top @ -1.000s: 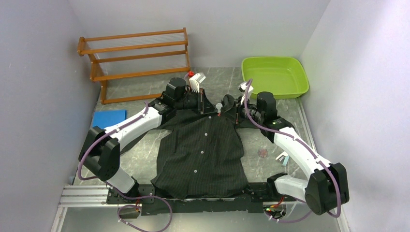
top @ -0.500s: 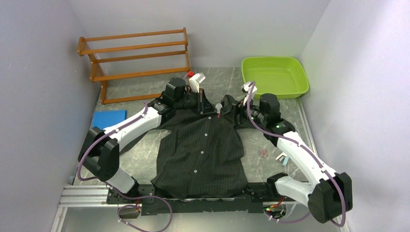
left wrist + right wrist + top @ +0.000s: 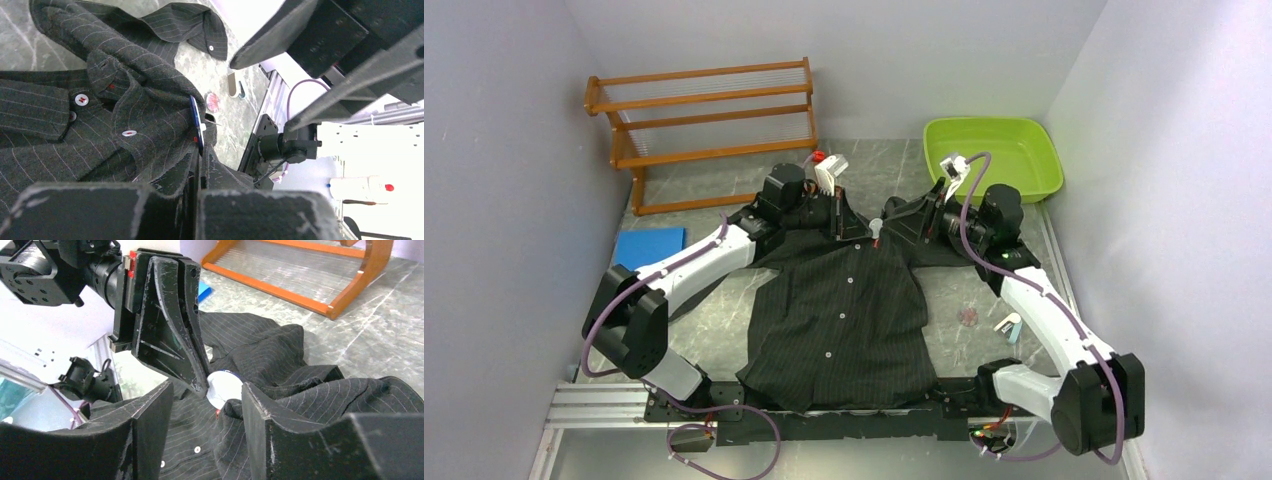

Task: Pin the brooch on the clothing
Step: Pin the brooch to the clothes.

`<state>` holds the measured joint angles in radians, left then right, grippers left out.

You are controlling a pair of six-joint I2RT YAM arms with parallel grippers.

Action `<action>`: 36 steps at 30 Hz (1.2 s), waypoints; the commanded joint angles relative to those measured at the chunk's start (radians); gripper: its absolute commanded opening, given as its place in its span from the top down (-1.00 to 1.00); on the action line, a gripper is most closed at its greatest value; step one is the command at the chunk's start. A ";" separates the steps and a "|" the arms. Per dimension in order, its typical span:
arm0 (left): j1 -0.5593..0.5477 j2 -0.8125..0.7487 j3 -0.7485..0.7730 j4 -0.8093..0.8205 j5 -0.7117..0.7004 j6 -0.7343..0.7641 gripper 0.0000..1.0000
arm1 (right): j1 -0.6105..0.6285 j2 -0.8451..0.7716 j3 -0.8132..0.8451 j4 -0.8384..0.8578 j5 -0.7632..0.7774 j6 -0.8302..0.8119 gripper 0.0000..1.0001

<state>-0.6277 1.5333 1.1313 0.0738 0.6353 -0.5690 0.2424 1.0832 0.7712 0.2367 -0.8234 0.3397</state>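
The clothing (image 3: pixel 839 310), a black pinstriped shirt with white buttons, lies spread on the table with its collar at the far end. My left gripper (image 3: pixel 854 225) is shut on the brooch (image 3: pixel 876 226), a round white disc with a blue rim, and holds it edge-on against the collar (image 3: pixel 130 100). In the right wrist view the brooch (image 3: pixel 225 388) shows just past the left fingertips (image 3: pixel 200 382). My right gripper (image 3: pixel 911 217) stands open just to the right of the brooch. It hangs over a raised fold of cloth (image 3: pixel 232 410) and grips nothing.
A wooden rack (image 3: pixel 704 130) stands at the back left and a green tub (image 3: pixel 994 155) at the back right. A blue pad (image 3: pixel 649 245) lies left of the shirt. A small pink piece (image 3: pixel 968 317) and a white-and-teal item (image 3: pixel 1007 324) lie to its right.
My right gripper has opened, let go of the collar cloth and drawn back up. The left gripper has kept still with the brooch.
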 commanded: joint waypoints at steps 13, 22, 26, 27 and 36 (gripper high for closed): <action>0.002 -0.069 -0.020 0.169 0.148 0.008 0.95 | -0.049 0.201 0.032 0.346 -0.255 0.138 0.21; 0.002 -0.079 -0.025 0.183 0.152 0.002 0.95 | -0.049 0.267 0.024 0.480 -0.373 0.213 0.49; 0.002 -0.077 -0.023 0.177 0.152 0.006 0.95 | -0.049 0.239 0.025 0.398 -0.354 0.141 1.00; 0.002 -0.078 -0.024 0.177 0.148 0.006 0.95 | -0.050 0.231 0.025 0.384 -0.348 0.129 1.00; 0.002 -0.099 -0.051 0.184 0.083 -0.017 0.13 | -0.050 0.184 -0.008 0.406 -0.292 0.140 1.00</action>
<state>-0.6178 1.4982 1.0969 0.1955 0.7353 -0.5800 0.1905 1.3045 0.7731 0.5758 -1.1458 0.4789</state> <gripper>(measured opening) 0.385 0.029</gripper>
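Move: My shut left fingertips already hold the brooch, its middle about 3 cm to the right of that hand, 1 cm ahead and 1 cm below. From my half-open right hand the brooch lies about 5 cm to the left, 2 cm ahead and roughly 2 cm lower. The shirt's raised fold comes up just below the brooch, about 3 cm to the left of my right hand, 2 cm ahead and 4 cm lower. My left hand carries the brooch up and back about 2 cm each, eases slightly forward again, and tilts a little. Meanwhile my right hand dips forward, down and left, then draws back while swinging some 15 degrees counter-clockwise, and shuts its fingertips on the brooch. Only then do my left fingers open, to about a third. ##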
